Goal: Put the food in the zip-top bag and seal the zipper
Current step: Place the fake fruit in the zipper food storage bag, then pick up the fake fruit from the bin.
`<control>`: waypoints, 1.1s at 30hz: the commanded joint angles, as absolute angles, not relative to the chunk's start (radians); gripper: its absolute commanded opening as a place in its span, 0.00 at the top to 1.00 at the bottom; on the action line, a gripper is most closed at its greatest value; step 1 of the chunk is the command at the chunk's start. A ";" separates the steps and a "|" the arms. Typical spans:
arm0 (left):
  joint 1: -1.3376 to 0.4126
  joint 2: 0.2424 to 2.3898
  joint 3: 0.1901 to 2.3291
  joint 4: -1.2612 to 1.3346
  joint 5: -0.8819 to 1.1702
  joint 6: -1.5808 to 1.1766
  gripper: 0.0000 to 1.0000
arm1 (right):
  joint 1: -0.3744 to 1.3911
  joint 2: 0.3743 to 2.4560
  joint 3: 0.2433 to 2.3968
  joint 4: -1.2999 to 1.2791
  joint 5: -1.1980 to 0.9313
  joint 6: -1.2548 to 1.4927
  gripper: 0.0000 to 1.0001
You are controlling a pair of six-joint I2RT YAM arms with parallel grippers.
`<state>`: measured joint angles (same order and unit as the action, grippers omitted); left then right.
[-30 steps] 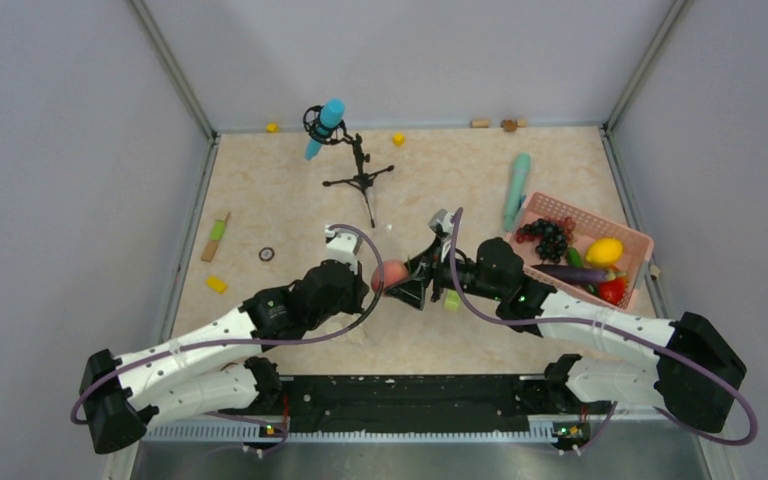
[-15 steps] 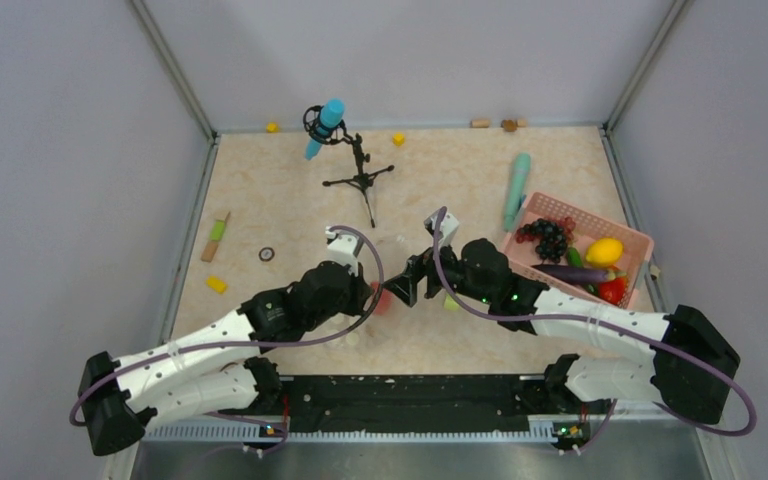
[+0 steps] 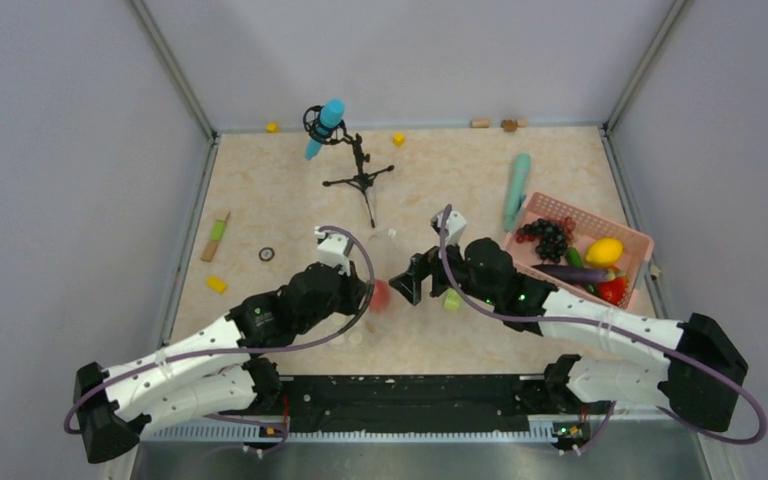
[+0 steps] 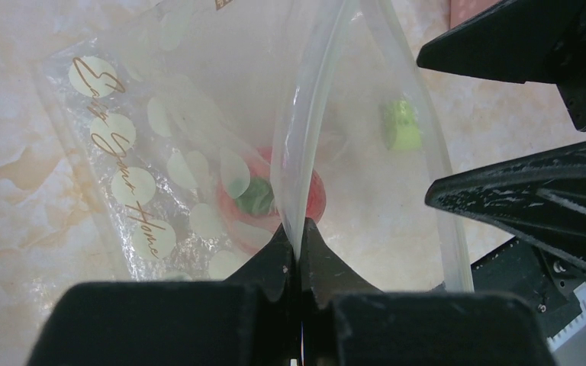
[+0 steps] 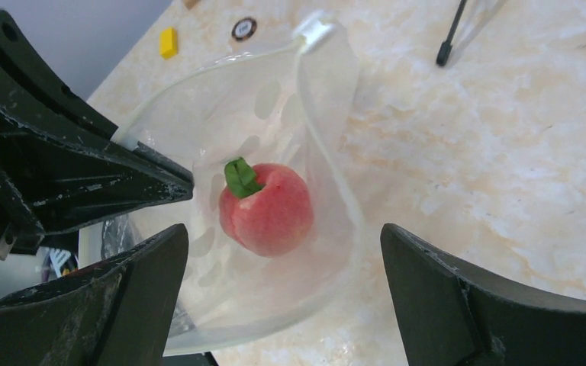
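The clear dotted zip-top bag (image 4: 122, 152) lies on the table with its mouth held open. My left gripper (image 4: 299, 236) is shut on the bag's white zipper strip (image 4: 309, 114) at the near rim. A red fruit with a green leaf (image 5: 271, 210) sits inside the bag and also shows in the top view (image 3: 380, 296). My right gripper (image 5: 284, 236) is open and empty, its fingers spread wide just outside the bag's mouth (image 3: 407, 288). Grapes (image 3: 548, 238), a lemon (image 3: 604, 251), a purple eggplant (image 3: 570, 272) and a red piece (image 3: 612, 290) lie in the pink basket (image 3: 632, 238).
A lime-green little cylinder (image 3: 451, 299) lies under the right wrist, beside the bag. A microphone on a tripod (image 3: 360, 172) stands behind. A teal tube (image 3: 516, 188) lies by the basket. Small yellow blocks (image 3: 217, 284) and a ring (image 3: 266, 254) lie at the left.
My right gripper carried the red fruit left into the bag's mouth, opened and let it go. The fruit now lies inside the bag. My left gripper kept hold of the rim.
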<state>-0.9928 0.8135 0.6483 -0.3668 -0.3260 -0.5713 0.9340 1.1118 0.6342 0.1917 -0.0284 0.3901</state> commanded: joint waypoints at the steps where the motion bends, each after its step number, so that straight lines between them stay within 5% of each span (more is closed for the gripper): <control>1: -0.990 0.753 0.673 -0.358 -0.402 -0.566 1.00 | 0.946 0.988 0.721 0.137 0.080 0.404 0.03; 12: -0.991 0.743 0.875 -0.492 -0.471 -0.620 1.00 | 0.869 0.848 0.773 -0.185 0.573 0.417 0.01; 20: -0.990 0.740 0.873 -0.488 -0.488 -0.636 1.00 | 0.394 1.044 1.066 -0.413 0.546 0.453 0.01; 33: -0.990 0.766 0.795 -0.412 -0.498 -0.609 1.00 | 0.250 1.158 0.855 -0.284 0.544 0.524 0.06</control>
<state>-0.9928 0.7662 0.8223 -0.4908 -0.4915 -0.6250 0.2962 1.1564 0.8970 -0.3634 0.5732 0.5014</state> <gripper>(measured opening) 0.012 0.948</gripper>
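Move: The black grapes, in the pink basket, lie about 30 cm to the right of the right hand, 13 cm ahead and some 14 below. The eggplant is about 6 cm right of the grapes and 7 nearer; the lemon is 12 right and 3 nearer; the teal tube is 6 left and 9 farther out. From the left hand, shut on the bag's rim, the peach sits about 3 cm right, 1 ahead and 9 below. Up and away from the bag's mouth, then sweeping right and forward, the right hand travels some 30 cm, turns clockwise about 70 degrees and sinks back to its starting height over the basket's grapes, fingers staying wide open. Meanwhile the left hand, still pinching the rim, jerks the bag up about 10 cm and lets it back down a third of that. ##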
